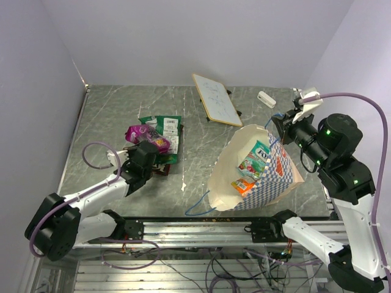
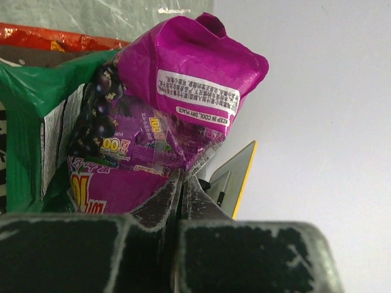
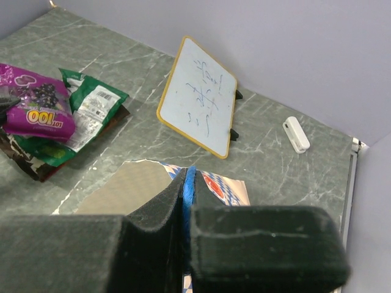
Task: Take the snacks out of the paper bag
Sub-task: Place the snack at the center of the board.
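The paper bag (image 1: 275, 177), blue-and-white checkered with a cream inside, stands open at the right. Inside it lie a teal snack (image 1: 261, 151) and an orange one (image 1: 243, 185). My right gripper (image 1: 278, 127) (image 3: 188, 176) is shut on the bag's blue cord handle (image 3: 190, 183) at the far rim. At the left, a magenta snack (image 1: 145, 135) (image 2: 183, 91) rests on a green packet (image 1: 167, 127) (image 2: 24, 122). My left gripper (image 1: 148, 154) (image 2: 182, 175) is shut on the magenta packet's near seam.
A white board (image 1: 217, 99) (image 3: 198, 96) with a yellow rim leans at the back centre. Beside it at the back right lies a small white block (image 1: 266, 99) (image 3: 295, 134). The bag's other blue handle (image 1: 198, 206) trails loose on the table near the front edge. Walls close in on the left and right.
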{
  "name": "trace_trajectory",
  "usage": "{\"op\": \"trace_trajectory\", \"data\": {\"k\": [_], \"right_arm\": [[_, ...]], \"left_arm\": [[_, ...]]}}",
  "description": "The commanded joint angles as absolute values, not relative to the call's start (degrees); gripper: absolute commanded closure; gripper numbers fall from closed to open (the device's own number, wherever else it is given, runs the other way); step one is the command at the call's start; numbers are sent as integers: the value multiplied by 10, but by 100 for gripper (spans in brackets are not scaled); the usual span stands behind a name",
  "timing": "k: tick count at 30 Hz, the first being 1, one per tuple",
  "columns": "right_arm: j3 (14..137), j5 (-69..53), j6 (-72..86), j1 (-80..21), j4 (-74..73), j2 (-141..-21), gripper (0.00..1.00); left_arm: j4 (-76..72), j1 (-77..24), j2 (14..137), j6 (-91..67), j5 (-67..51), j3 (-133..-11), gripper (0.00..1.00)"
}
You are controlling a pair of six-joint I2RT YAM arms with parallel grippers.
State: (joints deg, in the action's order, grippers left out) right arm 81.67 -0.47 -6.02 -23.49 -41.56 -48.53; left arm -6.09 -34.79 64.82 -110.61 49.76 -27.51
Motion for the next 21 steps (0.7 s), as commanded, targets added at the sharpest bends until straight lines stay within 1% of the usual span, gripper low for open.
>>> {"op": "trace_trajectory", "data": {"k": [1,6,11,14,18,20,21], "right_arm": [[822,-17,-69,-236,-402,-489,100],[809,-16,-66,-236,-392,-484,100],[790,-12,-58,-236,-375,-472,100],[776,-10,-50,-236,-366,-463,100],[769,-6,-43,-236,-367,-455,100],[769,-7,-42,-236,-370,-454,100],[769,-8,-41,-236,-371,-453,100]], "left_arm": [[-52,-364,652,-1162,522,-272,92],[11,-378,646,-1201,471,-270,80],[140,-385,621,-1226,427,-280,65],[166,-384,607,-1237,400,-261,63],[166,-384,596,-1242,372,-240,57],[150,-382,598,-1224,364,-235,50],[139,-379,603,-1218,353,-234,49]]}}
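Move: In the left fingers already hangs the purple candy bag, its middle some 3 cm ahead of them and 4 cm right. It is going to the snack pile: the green bag on top lies about 2 cm ahead, 7 cm right and 10 cm below, while the brown chip bag under it is about 3 cm back, 5 cm right and 13 cm below. From the right hand the green bag is roughly 11 cm ahead, 33 cm left and 36 cm below. Sinking about 5 cm while drawing back about as far, and easing slightly right, the left hand brings the purple bag down onto the near part of the snack pile. The fingers spread from almost shut to about half open, ending their pinch on the bag's near-left edge, and the fingertips tip down about 15 degrees as the hand picks up speed. ##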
